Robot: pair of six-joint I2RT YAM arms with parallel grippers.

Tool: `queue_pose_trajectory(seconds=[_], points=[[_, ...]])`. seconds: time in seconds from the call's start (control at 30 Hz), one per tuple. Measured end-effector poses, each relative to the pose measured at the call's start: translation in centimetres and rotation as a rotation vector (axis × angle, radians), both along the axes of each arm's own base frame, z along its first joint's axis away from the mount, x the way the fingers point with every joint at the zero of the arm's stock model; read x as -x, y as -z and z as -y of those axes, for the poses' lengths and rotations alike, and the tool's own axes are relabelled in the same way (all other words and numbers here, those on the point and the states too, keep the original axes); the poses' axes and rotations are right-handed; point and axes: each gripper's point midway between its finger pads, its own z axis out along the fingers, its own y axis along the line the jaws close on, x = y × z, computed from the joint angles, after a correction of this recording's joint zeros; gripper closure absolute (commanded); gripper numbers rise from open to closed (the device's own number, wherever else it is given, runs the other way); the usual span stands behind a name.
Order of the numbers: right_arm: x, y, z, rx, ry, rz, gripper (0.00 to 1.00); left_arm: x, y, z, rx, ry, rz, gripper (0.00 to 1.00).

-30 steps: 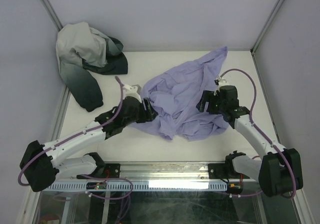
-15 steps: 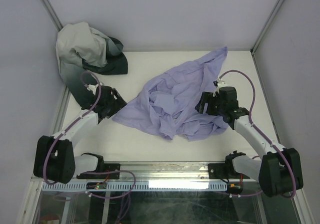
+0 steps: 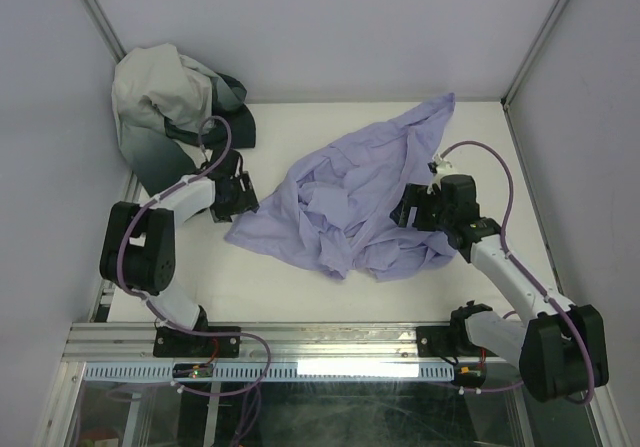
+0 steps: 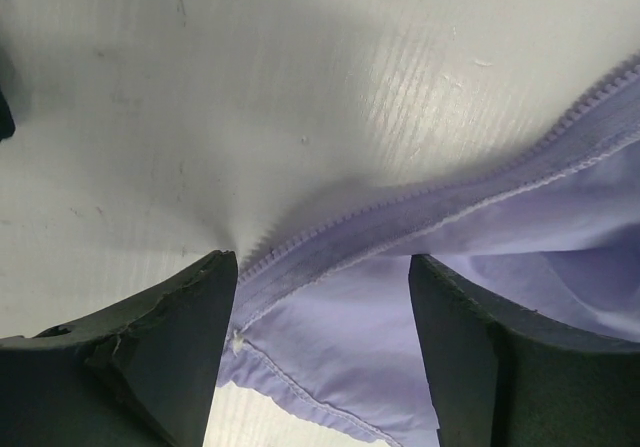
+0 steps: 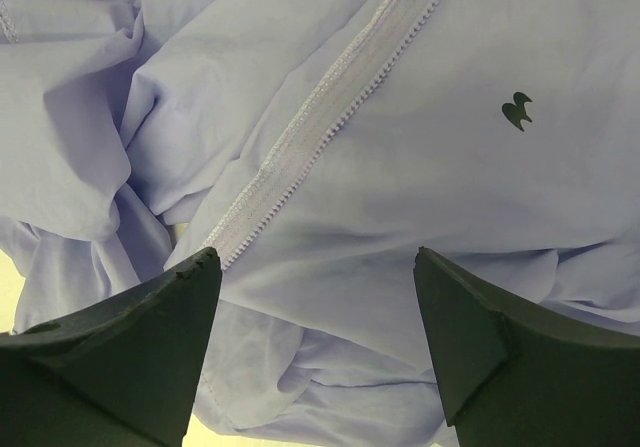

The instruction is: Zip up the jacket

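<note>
The lavender jacket (image 3: 345, 192) lies crumpled mid-table, one sleeve reaching toward the back right. My left gripper (image 3: 245, 205) sits at the jacket's stretched-out left corner. In the left wrist view it (image 4: 322, 262) is open, and the jacket corner (image 4: 350, 347) with its zipper teeth (image 4: 420, 202) lies flat between the dark fingers (image 4: 150, 347). My right gripper (image 3: 406, 210) hovers over the jacket's right side. In the right wrist view it (image 5: 315, 255) is open above smooth fabric, with a zipper tape (image 5: 330, 97) and a small dark green logo (image 5: 516, 113) ahead.
A white-and-dark-green garment (image 3: 170, 117) is heaped in the back left corner, just behind the left arm. Enclosure walls and metal posts (image 3: 540, 37) bound the white table (image 3: 260, 277). A metal rail (image 3: 330, 342) runs along the near edge.
The left arm pulled back to the left and folded up, and the jacket's left corner has stayed where it was. Its jaws have widened. The right arm has barely moved.
</note>
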Motion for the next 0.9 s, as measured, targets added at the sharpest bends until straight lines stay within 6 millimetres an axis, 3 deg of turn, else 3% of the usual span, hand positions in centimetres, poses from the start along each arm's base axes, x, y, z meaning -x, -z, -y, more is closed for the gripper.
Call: queue_pose_trajectory(seconds=[0.13, 0.23, 0.37, 0.47, 0.63, 0.7, 0.77, 0.87, 0.9], points=[[0.1, 0.1, 0.0, -0.001, -0.002, -0.002, 0.19, -0.7, 0.8, -0.2, -0.043, 0.051, -0.044, 0.35], [0.1, 0.1, 0.0, -0.001, -0.002, -0.002, 0.19, -1.0, 1.1, -0.6, -0.078, 0.079, -0.077, 0.44], [0.1, 0.1, 0.0, 0.000, -0.001, -0.002, 0.19, -0.9, 1.5, -1.0, -0.116, 0.109, -0.110, 0.80], [0.1, 0.1, 0.0, 0.000, 0.000, -0.002, 0.19, -1.4, 1.4, -0.6, -0.125, 0.139, -0.108, 0.97], [0.1, 0.1, 0.0, 0.001, 0.001, -0.001, 0.19, -1.7, 0.8, -1.4, -0.194, 0.148, -0.116, 1.00], [0.0, 0.1, 0.0, 0.001, 0.001, -0.001, 0.19, -2.3, -0.3, -2.5, -0.250, 0.126, -0.108, 1.00], [0.0, 0.1, 0.0, 0.001, 0.001, -0.001, 0.19, -4.1, -2.7, -4.0, -0.321, 0.082, -0.064, 1.00], [0.0, 0.2, 0.0, 0.001, 0.000, -0.004, 0.19, -7.6, -8.3, -5.7, -0.413, 0.005, 0.058, 1.00], [0.1, 0.2, 0.0, 0.002, -0.001, -0.005, 0.19, -9.1, -11.0, -6.3, -0.444, -0.028, 0.119, 1.00]])
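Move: The jacket's left zipper edge runs between the left hand's open fingers, about 1 cm ahead and 2 cm below. The dark sleeve's end lies some 15 cm to that hand's left and about level with it. The dark cloth is roughly 19 cm ahead and 6 cm left. From the right hand, that zipper edge is about 37 cm left, 3 cm ahead and 9 cm below. The left hand eases down and slightly forward, about 1 cm each, over the jacket's left zipper edge, and its open fingers close fully to pinch the edge just above the table. Then, speeding up, it lifts the edge by some 12 cm while carrying it forward about 8 cm and left about 5 cm towards the dark cloth, rolling so that the hand's left side rises some 25 degrees. ##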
